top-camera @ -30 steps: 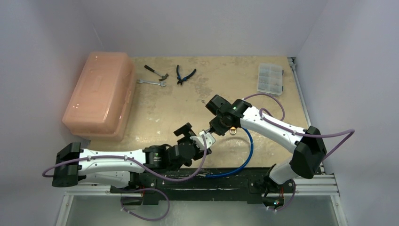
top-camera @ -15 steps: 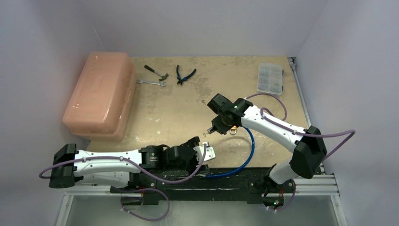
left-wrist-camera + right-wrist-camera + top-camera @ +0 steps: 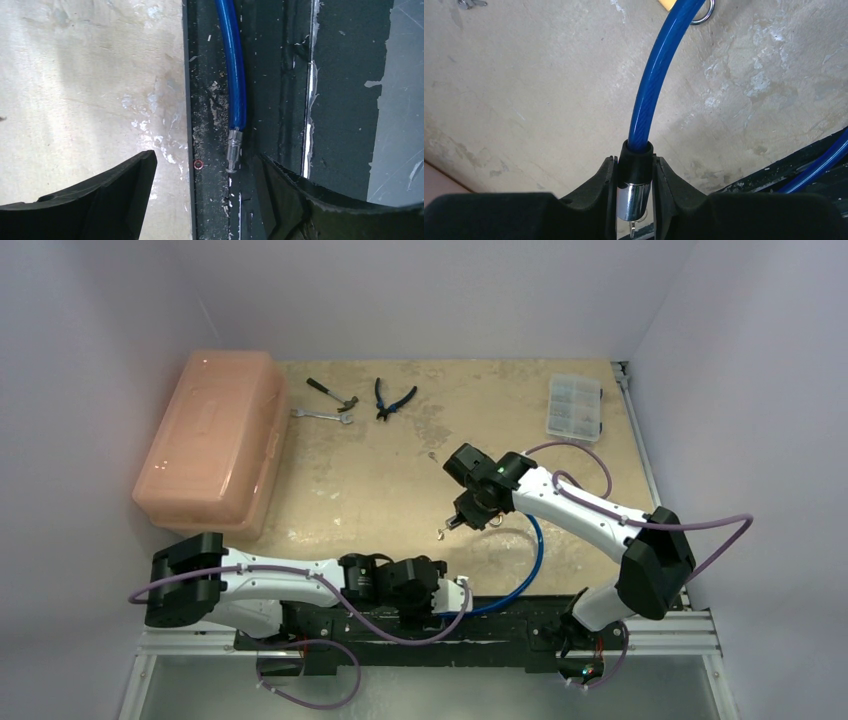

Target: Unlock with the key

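My right gripper (image 3: pixel 635 165) (image 3: pixel 460 518) is shut on the lock barrel (image 3: pixel 634 197) of a blue cable lock (image 3: pixel 659 75) (image 3: pixel 530 560), clamping its black collar and chrome body. A tiny silvery key (image 3: pixel 632 227) (image 3: pixel 443 532) sticks out of the barrel's end, below the fingers. My left gripper (image 3: pixel 205 160) (image 3: pixel 455 592) hangs open over the table's near edge, holding nothing. The cable's free metal tip (image 3: pixel 233 155) lies on the dark frame between its fingers, untouched.
A small brass padlock (image 3: pixel 669 4) lies just beyond the cable. At the back are a hammer (image 3: pixel 332 392), a wrench (image 3: pixel 322 415) and pliers (image 3: pixel 393 398). An orange toolbox (image 3: pixel 210 440) stands left, a clear parts box (image 3: pixel 575 406) back right.
My left arm has pulled back from the key to the table's near edge, and its jaws have narrowed a little. The right gripper has kept its hold and barely shifted.
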Controlling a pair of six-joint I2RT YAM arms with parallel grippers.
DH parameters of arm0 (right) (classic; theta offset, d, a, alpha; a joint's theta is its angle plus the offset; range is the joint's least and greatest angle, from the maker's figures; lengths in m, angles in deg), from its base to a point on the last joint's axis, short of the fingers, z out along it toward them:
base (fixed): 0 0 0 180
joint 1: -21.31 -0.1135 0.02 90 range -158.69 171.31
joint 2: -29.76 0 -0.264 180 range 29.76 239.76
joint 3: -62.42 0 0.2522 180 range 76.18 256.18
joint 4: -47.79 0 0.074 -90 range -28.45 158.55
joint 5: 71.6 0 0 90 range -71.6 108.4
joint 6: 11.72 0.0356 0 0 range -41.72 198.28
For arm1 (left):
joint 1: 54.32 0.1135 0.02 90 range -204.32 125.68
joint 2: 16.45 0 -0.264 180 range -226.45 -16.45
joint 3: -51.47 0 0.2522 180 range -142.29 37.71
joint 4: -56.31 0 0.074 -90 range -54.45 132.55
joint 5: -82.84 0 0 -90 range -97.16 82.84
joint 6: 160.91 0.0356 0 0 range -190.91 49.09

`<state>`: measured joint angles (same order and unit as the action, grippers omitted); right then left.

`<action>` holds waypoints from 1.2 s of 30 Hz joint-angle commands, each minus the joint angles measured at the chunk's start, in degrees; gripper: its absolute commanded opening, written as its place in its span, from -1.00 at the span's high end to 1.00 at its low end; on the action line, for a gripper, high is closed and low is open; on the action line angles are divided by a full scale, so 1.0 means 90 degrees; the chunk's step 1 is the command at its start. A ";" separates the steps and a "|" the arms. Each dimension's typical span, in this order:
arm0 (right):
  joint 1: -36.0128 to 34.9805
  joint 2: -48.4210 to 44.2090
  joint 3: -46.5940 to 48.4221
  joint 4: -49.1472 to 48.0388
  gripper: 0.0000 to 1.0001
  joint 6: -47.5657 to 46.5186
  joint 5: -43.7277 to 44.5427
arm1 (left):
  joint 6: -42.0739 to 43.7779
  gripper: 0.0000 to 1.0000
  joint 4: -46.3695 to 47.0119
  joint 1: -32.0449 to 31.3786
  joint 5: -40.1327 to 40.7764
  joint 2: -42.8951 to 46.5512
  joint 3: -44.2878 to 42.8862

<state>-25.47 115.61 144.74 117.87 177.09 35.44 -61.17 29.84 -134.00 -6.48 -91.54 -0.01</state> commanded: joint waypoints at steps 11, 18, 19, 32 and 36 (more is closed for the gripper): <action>0.0109 -0.0192 -0.0137 0.0149 1.00 -0.0153 0.0065 | -0.0084 -0.26 0.0332 -0.0033 -0.0735 -0.0940 -0.0477; 0.0156 -0.0227 -0.0156 0.0169 1.00 -0.0187 0.0070 | -0.0150 0.85 0.0320 -0.0014 -0.0760 -0.1265 -0.0644; 0.0163 -0.0238 -0.0168 0.0165 1.00 -0.0187 0.0071 | -0.0166 1.00 0.0276 -0.0014 -0.0753 -0.1295 -0.0669; 0.0189 -0.0320 0.0175 0.0578 1.00 -0.0179 0.0254 | -0.0437 1.00 0.0709 0.0070 -0.0281 -0.0268 -0.0507; 0.0188 -0.0336 0.0489 0.0784 1.00 -0.0196 0.0404 | -0.0481 1.00 0.0884 0.0156 0.0278 0.0291 -0.0401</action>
<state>-23.98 114.86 144.89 120.58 175.66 35.88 -64.17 32.20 -133.71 -9.80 -94.58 -3.85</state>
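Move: Just under the open left fingers, about 3 cm down, 2 cm back and 2 cm to the right, the blue cable's free metal end lies on the dark strip at the table's near edge. The lock body, with its keys, is in the right fingers some 16 cm ahead of the left hand, 4 cm right and 6 cm higher; the padlock lies 18 cm ahead, 10 cm right and 4 cm lower. From the right hand, the cable end is roughly 18 cm back, 2 cm left and 10 cm below. Sinking about 3 cm while easing some 2 cm back and slightly right, the left hand comes down over the cable's free end, shuts its fingers and pinches the sleeve behind the metal tip, pauses, then lifts about 4.5 cm, drifting right and forward. The right hand keeps its grip on the lock body, shifting only about 1.5 cm right. ##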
